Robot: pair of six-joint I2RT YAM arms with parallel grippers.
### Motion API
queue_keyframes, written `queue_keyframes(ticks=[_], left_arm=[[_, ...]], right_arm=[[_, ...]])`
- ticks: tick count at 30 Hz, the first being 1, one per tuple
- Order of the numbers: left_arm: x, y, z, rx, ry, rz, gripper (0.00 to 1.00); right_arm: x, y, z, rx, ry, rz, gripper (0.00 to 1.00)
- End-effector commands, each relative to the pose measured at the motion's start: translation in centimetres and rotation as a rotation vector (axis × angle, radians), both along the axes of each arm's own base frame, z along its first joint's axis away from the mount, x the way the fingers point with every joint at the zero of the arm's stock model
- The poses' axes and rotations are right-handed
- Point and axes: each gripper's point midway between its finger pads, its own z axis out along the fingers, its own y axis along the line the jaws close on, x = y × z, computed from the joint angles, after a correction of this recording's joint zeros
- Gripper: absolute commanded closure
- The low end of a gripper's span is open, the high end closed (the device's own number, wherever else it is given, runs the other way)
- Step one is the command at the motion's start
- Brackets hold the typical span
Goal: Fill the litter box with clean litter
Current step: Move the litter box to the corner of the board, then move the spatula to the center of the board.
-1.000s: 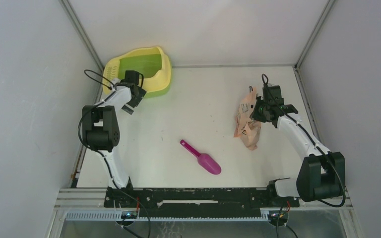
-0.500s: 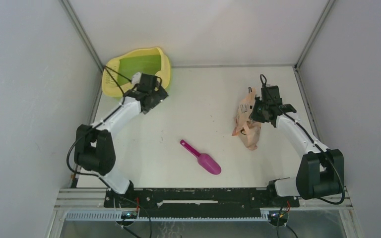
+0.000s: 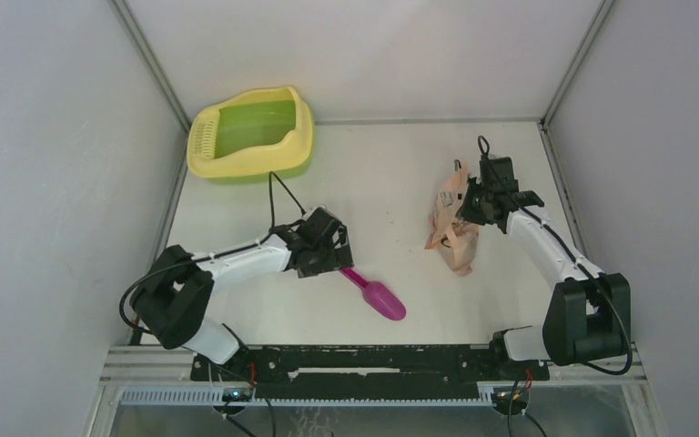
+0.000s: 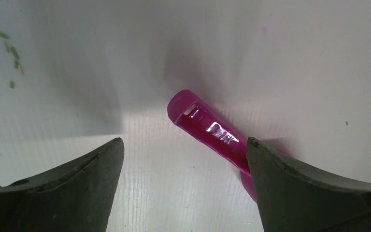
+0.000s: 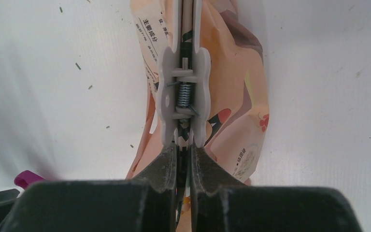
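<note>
The litter box [image 3: 250,137], yellow with a green basin, stands at the back left, and I make out no litter in it. Loose specks of clean litter [image 4: 10,48] [image 5: 78,66] lie scattered on the table. My left gripper [image 3: 329,251] [image 4: 182,145] is open just above the table, its fingers straddling the handle of the magenta scoop [image 3: 378,296] [image 4: 207,128] without touching it. My right gripper [image 3: 471,206] [image 5: 183,147] is shut on the top edge of the pink-orange bag [image 3: 450,228] [image 5: 232,121], right below its white spring clip [image 5: 183,87].
Grey walls close in the white table on the left, back and right. The scoop's bowl points toward the near edge. A corner of the scoop [image 5: 26,179] shows at the lower left of the right wrist view.
My left arm has swung from the litter box across the table to the scoop's handle, its jaws opening a little wider. The right arm and the bag have barely shifted.
</note>
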Motion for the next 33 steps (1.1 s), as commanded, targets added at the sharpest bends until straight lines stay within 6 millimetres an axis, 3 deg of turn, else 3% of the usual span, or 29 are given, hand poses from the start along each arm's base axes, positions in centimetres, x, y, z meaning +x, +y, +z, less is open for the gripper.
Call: queue_keyframes(ticks=[1, 10, 19, 23, 33], left_arm=[[0.3, -2.6, 1.0, -0.103, -0.017, 0.015, 0.0], [0.4, -5.5, -0.6, -0.094, 0.045, 0.002, 0.0], [0.6, -6.5, -1.8, -0.084, 0.081, -0.003, 0.03], [0.3, -6.3, -2.7, -0.076, 0.096, -0.006, 0.13], [-0.1, -7.3, -4.3, -0.109, 0.119, -0.034, 0.53]], right_arm=[[-0.4, 0.0, -0.4, 0.005, 0.024, 0.006, 1.0], [-0.4, -0.5, -0.1, 0.009, 0.019, 0.001, 1.0], [-0.3, -0.4, 0.0, 0.02, 0.015, 0.005, 1.0], [-0.3, -0.4, 0.0, 0.023, 0.013, 0.008, 1.0], [-0.4, -0.2, 0.0, 0.031, 0.01, 0.014, 1.0]])
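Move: The purple scoop lies just to the right of my open left hand, its middle some 11 cm right, 7 cm back and 3 cm below. Its handle is nearest, only about 5 cm right and 2 cm back. The litter box stands some 38 cm ahead and 22 cm left, the litter bag about 13 cm ahead and 36 cm right. From my right hand, the scoop's middle is roughly 21 cm back, 27 cm left and 10 cm lower. I sweep my left hand about 7 cm to the right along the table and sink it a little, easing back slightly before edging forward, so the left-hand finger comes against the scoop's handle and pushes it along to the right. Late on, I draw the fingers about halfway shut around the handle. My right hand stays put and keeps its pinch on the bag. ##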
